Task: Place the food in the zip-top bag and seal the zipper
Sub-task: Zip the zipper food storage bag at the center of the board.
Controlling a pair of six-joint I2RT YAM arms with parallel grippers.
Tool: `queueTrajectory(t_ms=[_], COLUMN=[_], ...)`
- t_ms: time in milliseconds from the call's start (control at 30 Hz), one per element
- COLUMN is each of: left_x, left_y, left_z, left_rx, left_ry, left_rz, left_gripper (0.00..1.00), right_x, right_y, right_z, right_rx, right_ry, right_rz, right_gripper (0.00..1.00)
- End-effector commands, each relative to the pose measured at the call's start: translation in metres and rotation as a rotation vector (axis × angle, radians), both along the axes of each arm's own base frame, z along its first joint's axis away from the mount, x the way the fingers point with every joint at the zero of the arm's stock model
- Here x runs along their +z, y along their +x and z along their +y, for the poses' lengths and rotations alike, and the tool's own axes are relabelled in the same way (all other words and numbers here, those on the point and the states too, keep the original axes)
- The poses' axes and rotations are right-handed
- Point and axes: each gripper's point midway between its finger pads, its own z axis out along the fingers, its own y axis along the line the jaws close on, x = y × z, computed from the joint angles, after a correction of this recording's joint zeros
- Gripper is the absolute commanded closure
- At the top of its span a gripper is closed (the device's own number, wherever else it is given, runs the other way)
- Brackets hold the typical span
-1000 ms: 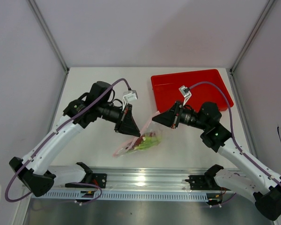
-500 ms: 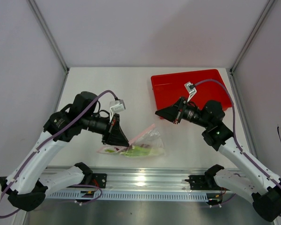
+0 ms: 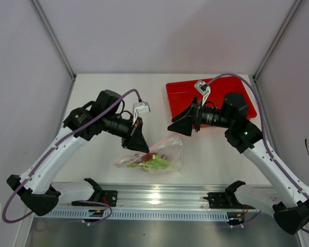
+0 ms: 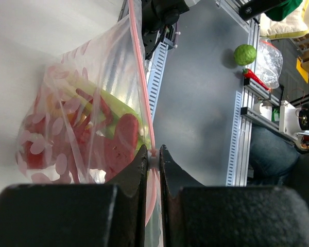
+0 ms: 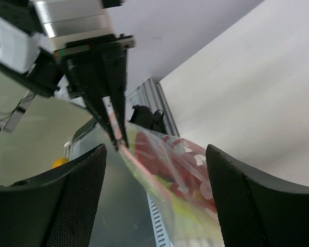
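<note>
The clear zip-top bag point(image 3: 159, 156) lies slumped near the table's front edge, holding the food: a pale-green stalk point(image 3: 153, 164) and red pieces point(image 4: 121, 141). My left gripper point(image 3: 143, 148) is shut on the pinkish zipper point(image 4: 140, 77) partway along the bag's mouth, the strip pinched between its fingertips point(image 4: 153, 160). My right gripper point(image 3: 171, 127) hovers above the bag's right side, open wide with nothing between its fingers point(image 5: 77, 200). In the right wrist view the bag point(image 5: 185, 175) hangs from the left gripper point(image 5: 117, 140).
A red tray point(image 3: 237, 98) sits at the back right, behind the right arm. A metal rail point(image 3: 159, 198) runs along the table's near edge, just in front of the bag.
My right gripper has opened. The left arm first dropped toward the front left, then came back up and right, still holding the zipper.
</note>
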Motion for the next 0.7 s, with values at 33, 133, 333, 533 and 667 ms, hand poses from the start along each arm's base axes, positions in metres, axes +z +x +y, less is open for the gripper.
queueTrajectory(t_ms=[33, 133, 333, 533, 667], left_x=[0.012, 0.013, 0.019, 0.019, 0.017], left_y=[-0.001, -0.003, -0.003, -0.003, -0.002], left_z=[0.0, 0.0, -0.005, -0.007, -0.009], left_rx=[-0.038, -0.052, -0.075, -0.081, -0.085], left_ry=[-0.027, -0.032, -0.042, -0.037, -0.036], left_rz=[-0.073, -0.073, -0.077, -0.076, -0.067], left_gripper=[0.99, 0.99, 0.99, 0.99, 0.99], right_x=[-0.001, -0.021, -0.032, -0.032, -0.035], right_y=[-0.033, -0.044, -0.053, -0.064, -0.063], right_z=[0.001, 0.006, 0.018, 0.03, 0.033], right_rx=[0.233, 0.308, 0.366, 0.43, 0.431], right_ry=[-0.043, -0.113, -0.154, -0.185, -0.193], right_rz=[-0.018, -0.002, -0.026, -0.038, -0.043], right_gripper=[0.24, 0.27, 0.3, 0.42, 0.58])
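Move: The zipper stretch to grip next lies about 7 cm back, 4 cm to the left and 5 cm below the right gripper. The left gripper pinching the same zipper is some 8 cm back and 8 cm left, about 5 cm lower; the celery inside the bag is roughly 10 cm back, 5 cm left and 13 cm down. From the left gripper, that free stretch is about 4 cm to the right and 1 cm ahead, at its own height. Bring the open right gripper back about 6 cm and down some 5 cm, drifting 3 cm left, onto the zipper just beside the left gripper. Swing its fingers about 25 degrees counter-clockwise, tip them slightly down, and narrow the gap to roughly half open with the strip between them. Keep the left gripper pinching the zipper in place. ##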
